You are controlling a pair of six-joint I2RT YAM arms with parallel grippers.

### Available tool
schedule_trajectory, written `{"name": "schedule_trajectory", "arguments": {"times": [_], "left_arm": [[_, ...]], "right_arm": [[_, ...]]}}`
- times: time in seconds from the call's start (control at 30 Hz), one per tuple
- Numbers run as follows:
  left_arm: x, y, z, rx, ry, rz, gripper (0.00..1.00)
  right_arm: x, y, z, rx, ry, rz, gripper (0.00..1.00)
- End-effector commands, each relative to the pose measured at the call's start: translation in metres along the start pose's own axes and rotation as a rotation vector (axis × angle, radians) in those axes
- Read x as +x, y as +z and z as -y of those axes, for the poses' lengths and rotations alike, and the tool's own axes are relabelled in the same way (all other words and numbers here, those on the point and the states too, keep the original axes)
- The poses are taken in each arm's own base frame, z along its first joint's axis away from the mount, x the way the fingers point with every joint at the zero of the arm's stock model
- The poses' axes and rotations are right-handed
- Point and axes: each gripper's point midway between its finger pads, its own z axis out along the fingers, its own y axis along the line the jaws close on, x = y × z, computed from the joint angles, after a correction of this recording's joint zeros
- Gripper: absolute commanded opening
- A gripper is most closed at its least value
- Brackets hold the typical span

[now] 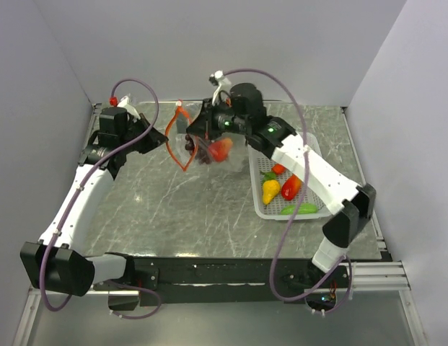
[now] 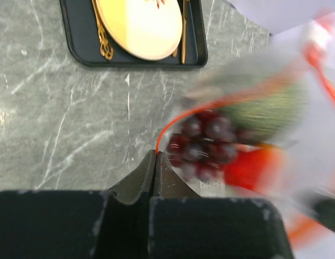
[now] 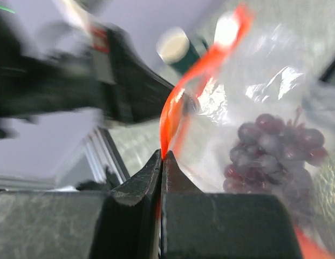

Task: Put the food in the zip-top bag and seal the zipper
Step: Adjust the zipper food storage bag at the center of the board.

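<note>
The clear zip-top bag [image 1: 209,150] hangs above the table between both grippers, its orange-red zipper [image 1: 182,144] gaping in a loop. My left gripper [image 1: 164,140] is shut on the zipper strip [image 2: 163,134] at its left end. My right gripper [image 1: 197,133] is shut on the zipper [image 3: 170,116] at the other side. Inside the bag [image 3: 248,91] lie dark purple grapes [image 2: 202,143], a red piece [image 2: 253,167] and a blurred green melon [image 2: 264,110]. The grapes [image 3: 275,145] also show in the right wrist view. More food stays in the basket: a yellow pear [image 1: 270,191], red pieces [image 1: 291,187] and a green cucumber [image 1: 299,209].
A white mesh basket [image 1: 257,176] stands at the right under the right forearm. A black tray [image 2: 83,51] with a yellow plate [image 2: 140,27] and gold cutlery lies on the grey marble table [image 1: 173,209]. White walls close in the left, back and right.
</note>
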Motion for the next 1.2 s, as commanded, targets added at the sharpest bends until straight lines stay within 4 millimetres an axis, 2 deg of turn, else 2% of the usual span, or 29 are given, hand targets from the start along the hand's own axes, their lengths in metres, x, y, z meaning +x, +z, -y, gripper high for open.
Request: {"name": "schedule_trajectory", "arguments": {"times": [0.0,0.03,0.07,0.13,0.23,0.3,0.33,0.37,0.4,0.43,0.47,0.5,0.53,0.57,0.6,0.67,0.7,0.73,0.77,0.8,0.83,0.87,0.9,0.93,0.97,1.03,1.07,1.1,1.17], "left_arm": [[-0.012,-0.006,0.008,0.035,0.005,0.035,0.01],[-0.014,-0.010,0.010,0.030,0.001,0.039,0.01],[-0.016,-0.020,0.018,0.071,0.003,0.069,0.01],[-0.024,-0.026,0.022,0.100,0.017,0.138,0.01],[-0.029,-0.027,0.022,0.086,0.006,0.075,0.01],[-0.042,-0.037,0.032,0.103,0.019,0.131,0.01],[-0.045,-0.038,0.031,0.112,0.019,0.167,0.01],[-0.036,-0.028,0.018,0.098,-0.004,0.151,0.01],[-0.028,-0.027,0.020,0.122,-0.021,0.069,0.01],[-0.026,-0.029,0.019,0.101,-0.025,0.022,0.01],[-0.041,-0.045,0.042,0.140,0.018,0.053,0.01],[-0.048,-0.054,0.052,0.163,0.041,0.098,0.01],[-0.047,-0.051,0.044,0.139,0.036,0.134,0.01],[-0.049,-0.052,0.038,0.129,0.042,0.165,0.01],[-0.042,-0.039,0.026,0.103,0.031,0.136,0.01],[-0.030,-0.028,0.026,0.139,-0.001,-0.010,0.01],[-0.033,-0.032,0.042,0.187,0.027,0.014,0.01],[-0.029,-0.029,0.047,0.169,0.049,0.064,0.01],[-0.034,-0.043,0.054,0.189,0.060,0.140,0.01],[-0.030,-0.038,0.047,0.178,0.049,0.149,0.01],[-0.029,-0.030,0.026,0.133,0.016,0.120,0.01],[-0.011,-0.011,0.018,0.146,-0.033,-0.026,0.01],[-0.012,-0.013,0.015,0.136,-0.038,-0.057,0.01],[-0.016,-0.019,0.036,0.186,0.019,-0.021,0.01],[-0.039,-0.042,0.047,0.155,0.066,0.143,0.01],[-0.050,-0.060,0.057,0.154,0.089,0.221,0.01],[-0.045,-0.051,0.043,0.106,0.083,0.171,0.01],[-0.040,-0.046,0.043,0.121,0.077,0.118,0.01],[-0.033,-0.033,0.038,0.125,0.069,0.066,0.01]], "right_arm": [[0.069,0.020,0.065,0.225,0.085,-0.225,0.00],[0.047,0.009,0.059,0.256,0.048,-0.141,0.00],[0.055,0.005,0.059,0.259,0.046,-0.126,0.00],[0.043,-0.001,0.047,0.198,0.046,-0.056,0.00],[0.055,0.001,0.076,0.313,0.069,-0.154,0.00],[0.052,0.000,0.068,0.296,0.036,-0.115,0.00],[0.026,-0.003,0.051,0.237,0.010,0.010,0.00],[0.048,0.003,0.053,0.200,0.055,-0.027,0.00],[0.043,0.004,0.053,0.182,0.068,-0.030,0.00],[0.058,0.006,0.060,0.211,0.084,-0.109,0.00],[0.040,0.002,0.050,0.203,0.043,-0.070,0.00],[0.037,0.000,0.044,0.205,0.023,-0.042,0.00],[0.014,-0.007,0.030,0.160,0.004,0.067,0.00],[0.032,-0.004,0.043,0.174,0.051,0.043,0.00],[0.035,-0.001,0.044,0.149,0.068,0.019,0.00],[0.040,0.005,0.060,0.219,0.067,-0.093,0.00],[0.040,0.003,0.057,0.232,0.037,-0.088,0.00],[0.034,-0.006,0.045,0.234,-0.011,-0.013,0.00],[0.029,-0.011,0.042,0.230,-0.013,0.047,0.00],[0.026,-0.014,0.040,0.210,0.003,0.084,0.00],[0.031,-0.009,0.042,0.176,0.036,0.056,0.00],[0.031,-0.006,0.058,0.200,0.083,0.008,0.00],[0.037,-0.003,0.064,0.223,0.098,-0.059,0.00],[0.035,-0.010,0.068,0.284,0.076,-0.040,0.00],[0.036,-0.014,0.045,0.249,0.017,0.000,0.00],[0.019,-0.030,0.025,0.158,0.012,0.130,0.01],[0.023,-0.028,0.021,0.109,0.051,0.092,0.01],[0.025,-0.025,0.034,0.133,0.073,0.053,0.00],[0.051,-0.011,0.050,0.178,0.096,-0.081,0.00]]}}
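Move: Both hands already pinch the rim of the lifted zip-top bag, whose filled body lies about 5 cm right of and 9 cm below the right hand, level with it fore and aft. The board's centre is some 6 cm ahead, 8 right and 36 below that hand; the plate 23 ahead and 6 right, the basket 7 ahead and 29 right, both about 35 below. From the left hand, the board's centre lies roughly 4 ahead, 14 right, 27 below. Right hand lowers its pinched rim about 15 cm, drifting right, then rises 5; left keeps hold, bobbing 4 cm. ##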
